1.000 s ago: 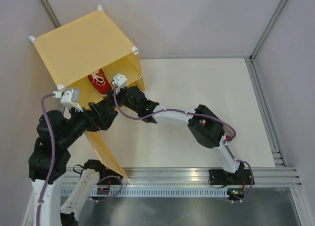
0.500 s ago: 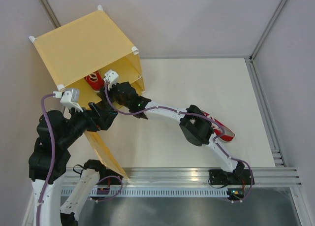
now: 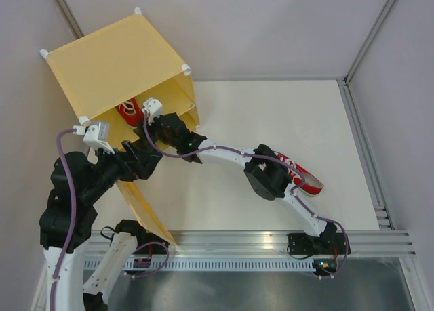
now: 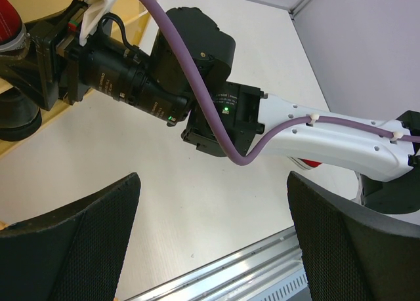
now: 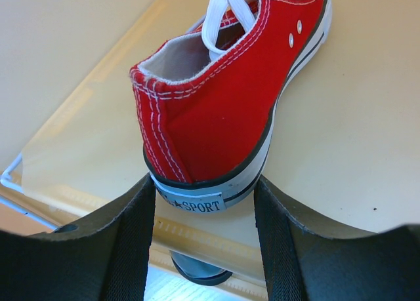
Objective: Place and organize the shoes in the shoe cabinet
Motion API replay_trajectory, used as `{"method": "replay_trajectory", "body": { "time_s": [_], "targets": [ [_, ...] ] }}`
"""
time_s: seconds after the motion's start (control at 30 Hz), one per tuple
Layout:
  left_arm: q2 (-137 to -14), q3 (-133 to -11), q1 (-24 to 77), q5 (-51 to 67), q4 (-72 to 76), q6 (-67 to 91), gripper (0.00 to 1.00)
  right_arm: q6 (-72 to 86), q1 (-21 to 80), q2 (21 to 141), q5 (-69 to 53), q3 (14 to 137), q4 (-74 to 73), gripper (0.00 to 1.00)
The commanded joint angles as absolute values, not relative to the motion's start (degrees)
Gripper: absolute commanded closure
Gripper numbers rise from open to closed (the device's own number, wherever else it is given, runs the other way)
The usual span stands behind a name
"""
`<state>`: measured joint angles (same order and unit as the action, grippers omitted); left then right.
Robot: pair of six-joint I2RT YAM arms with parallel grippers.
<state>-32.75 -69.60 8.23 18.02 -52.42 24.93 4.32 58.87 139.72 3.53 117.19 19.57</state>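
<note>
The yellow shoe cabinet stands at the back left with its door swung open toward the front. My right gripper reaches inside it. In the right wrist view the gripper is shut on the heel of a red sneaker, which rests on the inner shelf. A black loafer shows below the shelf edge. The second red sneaker lies on the table, partly behind the right arm. My left gripper is wide open and empty near the door.
The right arm stretches across in front of the left gripper. A metal rail runs along the table's front edge. Walls close in behind and at both sides.
My right gripper has shifted the red sneaker a little sideways inside the cabinet. The right arm's elbow moved left and uncovered the second sneaker on the table. The left arm has not moved.
</note>
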Motion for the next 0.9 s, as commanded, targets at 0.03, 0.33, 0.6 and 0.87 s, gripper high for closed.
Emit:
{"method": "replay_trajectory", "body": {
  "time_s": [0.03, 0.33, 0.6, 0.87],
  "targets": [
    [-32.5, -70.7, 7.9, 14.6, -55.3, 23.4, 0.04, 5.2, 58.8, 141.1, 0.5, 120.6, 22.3, 0.5],
    [-32.6, -70.3, 7.9, 14.6, -55.2, 23.6, 0.04, 7.0, 58.9, 141.3, -3.3, 120.9, 22.1, 0.19],
    [-32.3, -70.3, 7.9, 14.3, -55.3, 23.9, 0.04, 7.7, 58.9, 138.3, -2.7, 116.8, 23.8, 0.14],
    [-32.2, -70.7, 7.9, 13.8, -55.2, 23.7, 0.04, 6.9, 58.4, 126.5, -0.6, 103.4, 27.6, 0.09]
  ]
}}
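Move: The right hand pinches the heel of the red shoe, already in on the upper shelf; its middle lies about 9 cm ahead and 6 cm left of that hand, at nearly the same height. A black shoe sits in the compartment below, some 14 cm lower, about 2 cm ahead and 9 cm left. The open cabinet door stands roughly 28 cm back, hardly to either side. From the idle left hand, the red shoe is about 20 cm ahead, 13 cm left and 15 cm lower. The right fingers let go of the red shoe's heel, spreading from partly to almost fully open. The hand edges about 1 cm back and 1 cm left, turning some 5 degrees counter-clockwise, then draws back and to the right, away from the heel and out towards the shelf's front, ending about 2.5 cm from where it was. ##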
